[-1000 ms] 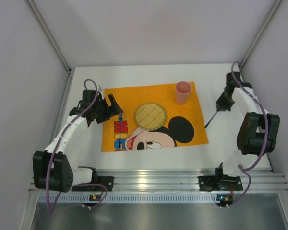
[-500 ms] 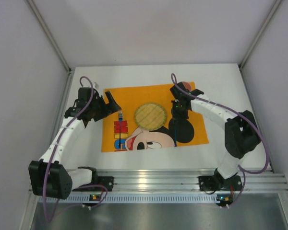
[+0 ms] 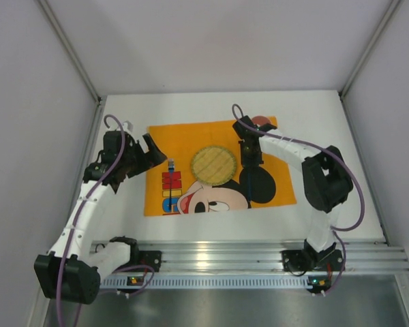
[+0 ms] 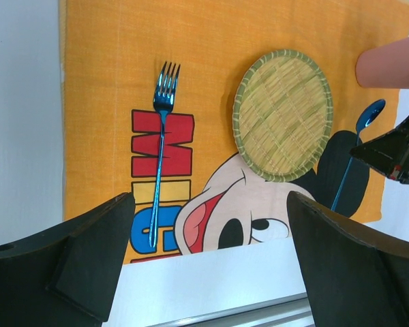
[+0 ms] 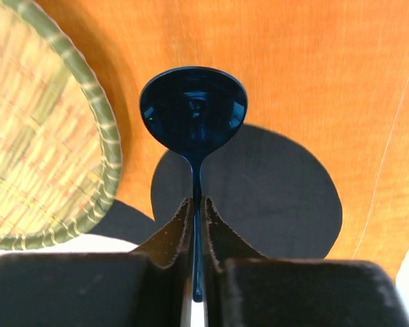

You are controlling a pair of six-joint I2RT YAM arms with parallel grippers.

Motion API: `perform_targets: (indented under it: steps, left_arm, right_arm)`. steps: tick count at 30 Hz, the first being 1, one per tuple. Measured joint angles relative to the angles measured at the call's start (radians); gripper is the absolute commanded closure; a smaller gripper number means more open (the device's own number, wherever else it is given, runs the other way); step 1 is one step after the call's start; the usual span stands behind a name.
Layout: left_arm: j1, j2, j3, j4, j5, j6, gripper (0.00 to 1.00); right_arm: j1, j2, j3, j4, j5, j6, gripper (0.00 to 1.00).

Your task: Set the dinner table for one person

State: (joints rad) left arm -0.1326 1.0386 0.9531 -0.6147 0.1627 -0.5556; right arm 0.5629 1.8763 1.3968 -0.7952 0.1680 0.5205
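On the white dinner table (image 3: 327,116) lies an orange Mickey placemat (image 3: 184,136). It bears a round woven plate (image 3: 213,163), a blue fork (image 4: 160,136) left of the plate, and a pink cup (image 4: 392,61) at its far right corner. My right gripper (image 5: 198,204) is shut on the handle of a blue spoon (image 5: 193,109), which it holds low over the mat's black ear just right of the plate (image 5: 41,136). My left gripper (image 4: 211,259) is open and empty, back from the fork near the mat's left edge.
A ribbed aluminium rail (image 3: 218,255) runs along the near edge, with both arm bases on it. White walls enclose the table on three sides. The right arm (image 3: 293,150) reaches across the mat's right part and partly hides the cup (image 3: 262,121).
The right arm has swung in from the table's right side to the placemat, carrying the spoon. The left gripper has drawn back a little to the left, still open.
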Motion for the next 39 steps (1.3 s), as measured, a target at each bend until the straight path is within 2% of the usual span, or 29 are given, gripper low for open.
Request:
perform_targets:
  steps: [2,3,6,8,12,17,18,19,20,21,24,28,33,39]
  left_arm:
    - [0.0,0.0,-0.002,-0.007,0.0,0.0,0.02]
    - [0.0,0.0,-0.002,-0.011,0.0,0.0,0.02]
    - [0.0,0.0,-0.002,-0.018,0.0,-0.001,0.02]
    - [0.0,0.0,-0.002,-0.018,0.0,-0.004,0.02]
    - [0.0,0.0,-0.002,-0.019,0.001,-0.01,0.02]
    - [0.0,0.001,0.0,-0.029,0.0,-0.01,0.02]
    - [0.0,0.005,0.004,-0.037,0.0,-0.01,0.02]
    - [0.0,0.011,0.011,-0.046,0.0,-0.01,0.02]
    - [0.0,0.016,0.018,-0.051,0.0,-0.01,0.02]
    - [0.0,0.022,0.023,-0.053,0.0,-0.01,0.02]
    - [0.0,0.027,0.029,-0.06,-0.013,-0.01,0.02]
    - [0.0,0.017,0.029,-0.082,-0.064,-0.01,0.02]
    - [0.0,-0.081,-0.008,-0.087,-0.214,0.006,0.02]
    - [0.0,-0.338,-0.178,0.018,-0.371,0.091,0.01]
  right_arm:
    - [0.0,0.014,0.019,0.005,0.01,-0.007,0.84]
    - [0.0,0.017,0.023,0.006,0.016,-0.012,0.72]
    - [0.0,0.016,0.024,0.006,0.032,-0.02,0.55]
    - [0.0,0.014,0.023,0.005,0.039,-0.025,0.51]
    - [0.002,-0.032,-0.002,0.0,0.042,-0.028,0.5]
    - [0.037,-0.188,-0.042,0.001,0.011,-0.044,0.48]
    - [0.059,-0.241,-0.056,0.011,-0.003,-0.058,0.43]
    - [0.092,-0.309,-0.074,0.022,-0.015,-0.069,0.34]
    - [0.129,-0.39,-0.107,0.051,-0.027,-0.08,0.19]
    - [0.179,-0.494,-0.143,0.073,-0.042,-0.084,0.01]
    - [0.268,-0.826,-0.269,0.15,-0.085,-0.071,0.0]
    - [0.258,-1.207,-0.425,0.176,-0.065,0.004,0.0]
    - [0.259,-1.449,-0.603,0.089,-0.043,0.08,0.0]
    - [0.259,-1.542,-0.622,0.01,0.013,0.121,0.0]
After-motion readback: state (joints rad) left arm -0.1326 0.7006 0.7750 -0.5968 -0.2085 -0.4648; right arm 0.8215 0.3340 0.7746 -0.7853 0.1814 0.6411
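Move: The spoon is still pinched in the right hand, its bowl outward. The spot where it is to lie on the orange mat is centred about 4 cm back, 1 cm left and 3 cm below that hand. The plate is some 13 cm left and level with the hand. The cup stands 10 cm ahead and 3 cm right, and the fork lies 30 cm left and 7 cm back. From the empty left hand, the spoon spot is about 34 cm right, level with it and 18 cm lower. The spoon is let go beside the plate: the right fingers open about halfway as the hand eases 1 cm forward. The hand then lifts and pulls back quickly, some 19 cm each way, swinging left before ending to the right, tilting upward and opening fully. Late on, the open left hand draws left about 7 cm and a little back, tilting up. ##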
